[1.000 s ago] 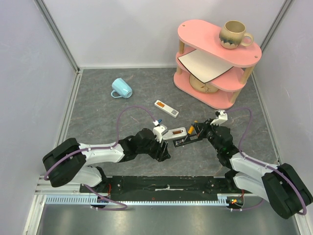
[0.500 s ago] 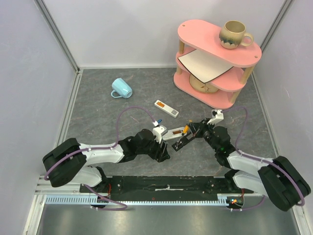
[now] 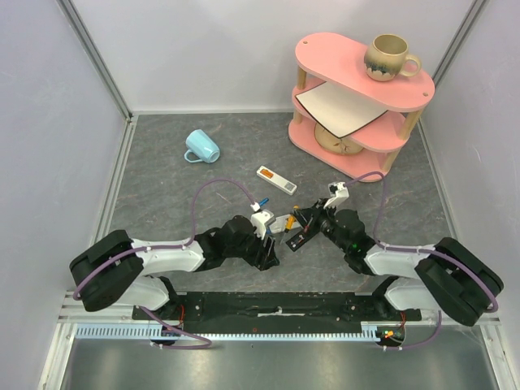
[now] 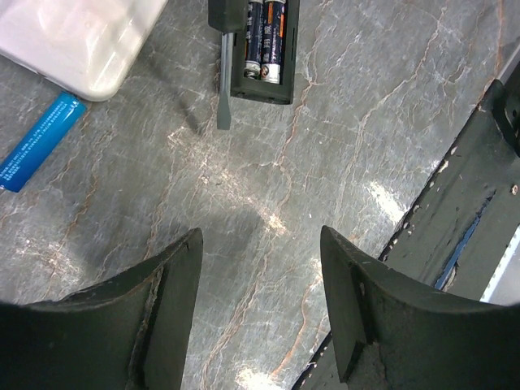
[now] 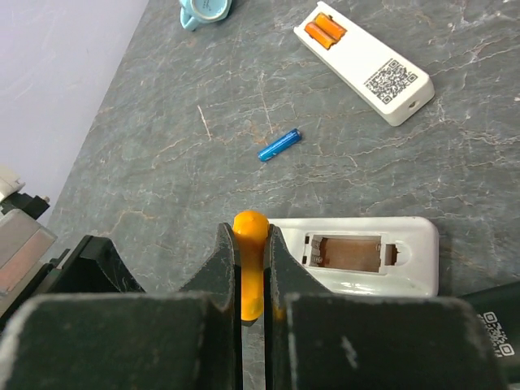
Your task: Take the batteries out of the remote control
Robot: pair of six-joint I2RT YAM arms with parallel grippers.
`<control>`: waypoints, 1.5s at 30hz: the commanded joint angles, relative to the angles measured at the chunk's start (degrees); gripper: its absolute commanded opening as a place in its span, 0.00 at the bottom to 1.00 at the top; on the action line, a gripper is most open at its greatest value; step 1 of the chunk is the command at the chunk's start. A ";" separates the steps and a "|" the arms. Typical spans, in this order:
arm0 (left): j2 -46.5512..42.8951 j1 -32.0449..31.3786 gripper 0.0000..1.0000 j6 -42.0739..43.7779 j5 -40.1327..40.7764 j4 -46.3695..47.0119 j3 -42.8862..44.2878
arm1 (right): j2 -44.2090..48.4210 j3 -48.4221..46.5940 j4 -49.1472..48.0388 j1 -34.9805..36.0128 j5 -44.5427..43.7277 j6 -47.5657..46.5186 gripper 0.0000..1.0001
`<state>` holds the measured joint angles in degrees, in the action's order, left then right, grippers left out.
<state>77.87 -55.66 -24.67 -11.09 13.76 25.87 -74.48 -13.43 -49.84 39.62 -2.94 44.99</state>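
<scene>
In the left wrist view a black remote control (image 4: 258, 50) lies with its compartment uncovered and two batteries (image 4: 266, 32) still in it. A flat metal screwdriver tip (image 4: 223, 91) rests beside that compartment. My right gripper (image 5: 252, 244) is shut on the screwdriver's orange handle (image 5: 250, 272). My left gripper (image 4: 260, 272) hovers open over bare table just short of the black remote. A white remote (image 5: 357, 253) with an empty compartment lies by the right gripper. One blue battery (image 5: 279, 145) lies loose on the table. A second white remote (image 5: 366, 58) holds two orange batteries (image 5: 325, 31).
A light blue mug (image 3: 201, 147) lies on its side at the back left. A pink three-tier shelf (image 3: 361, 97) with a beige mug (image 3: 388, 57) on top stands at the back right. Both arms meet near the middle front of the table.
My right gripper has moved left with the screwdriver, toward the left gripper, and the black remote has turned. The left arm has hardly moved.
</scene>
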 commanded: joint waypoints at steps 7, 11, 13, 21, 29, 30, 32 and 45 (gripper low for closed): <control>0.35 0.38 0.65 0.32 -0.33 1.27 2.16 | 14.51 -2.30 12.56 0.37 -10.58 -3.60 0.00; 2.02 2.83 0.66 0.85 -4.53 2.58 4.88 | 20.59 -1.16 19.68 0.20 -15.59 -3.77 0.00; 3.95 5.46 0.66 1.20 -6.82 2.76 6.90 | 22.79 -0.55 21.27 0.20 -16.39 -3.60 0.00; 16.07 10.57 0.48 1.81 -17.99 2.15 16.13 | 25.87 0.16 26.20 -0.85 -18.59 -3.16 0.00; 24.88 10.75 0.42 0.85 -21.16 2.06 20.36 | 25.34 -1.07 28.84 -1.30 -17.98 -3.77 0.00; 25.23 10.66 0.42 0.67 -21.34 2.15 20.19 | 25.96 -0.90 29.01 -1.30 -17.89 -3.77 0.00; 25.58 10.48 0.42 -0.03 -22.13 2.85 19.40 | 26.84 -0.54 29.71 -1.38 -18.24 -3.77 0.00; 27.60 7.23 0.37 -5.39 -26.79 14.18 14.83 | 26.32 0.42 30.42 -1.56 -17.98 -4.47 0.00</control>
<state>103.81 -48.14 -27.03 -35.18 23.20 41.80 -47.27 -13.52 -18.39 38.24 -19.68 40.93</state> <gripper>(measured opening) 0.379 0.062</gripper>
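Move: The black remote's middle lies about 8 cm ahead of the left hand, 12 cm to its right and 3 cm below. From that hand, the white remote is some 13 cm ahead and 5 cm right, the near blue battery 10 cm ahead and 3 cm left. For the right hand, still gripping the screwdriver, the black remote is 7 cm back, 7 cm right and 10 cm below, and the white remote 2 cm back, straight below. Left fingers narrow, going 7 cm forward, then right and back towards black remote; screwdriver shifts 8 cm right. ##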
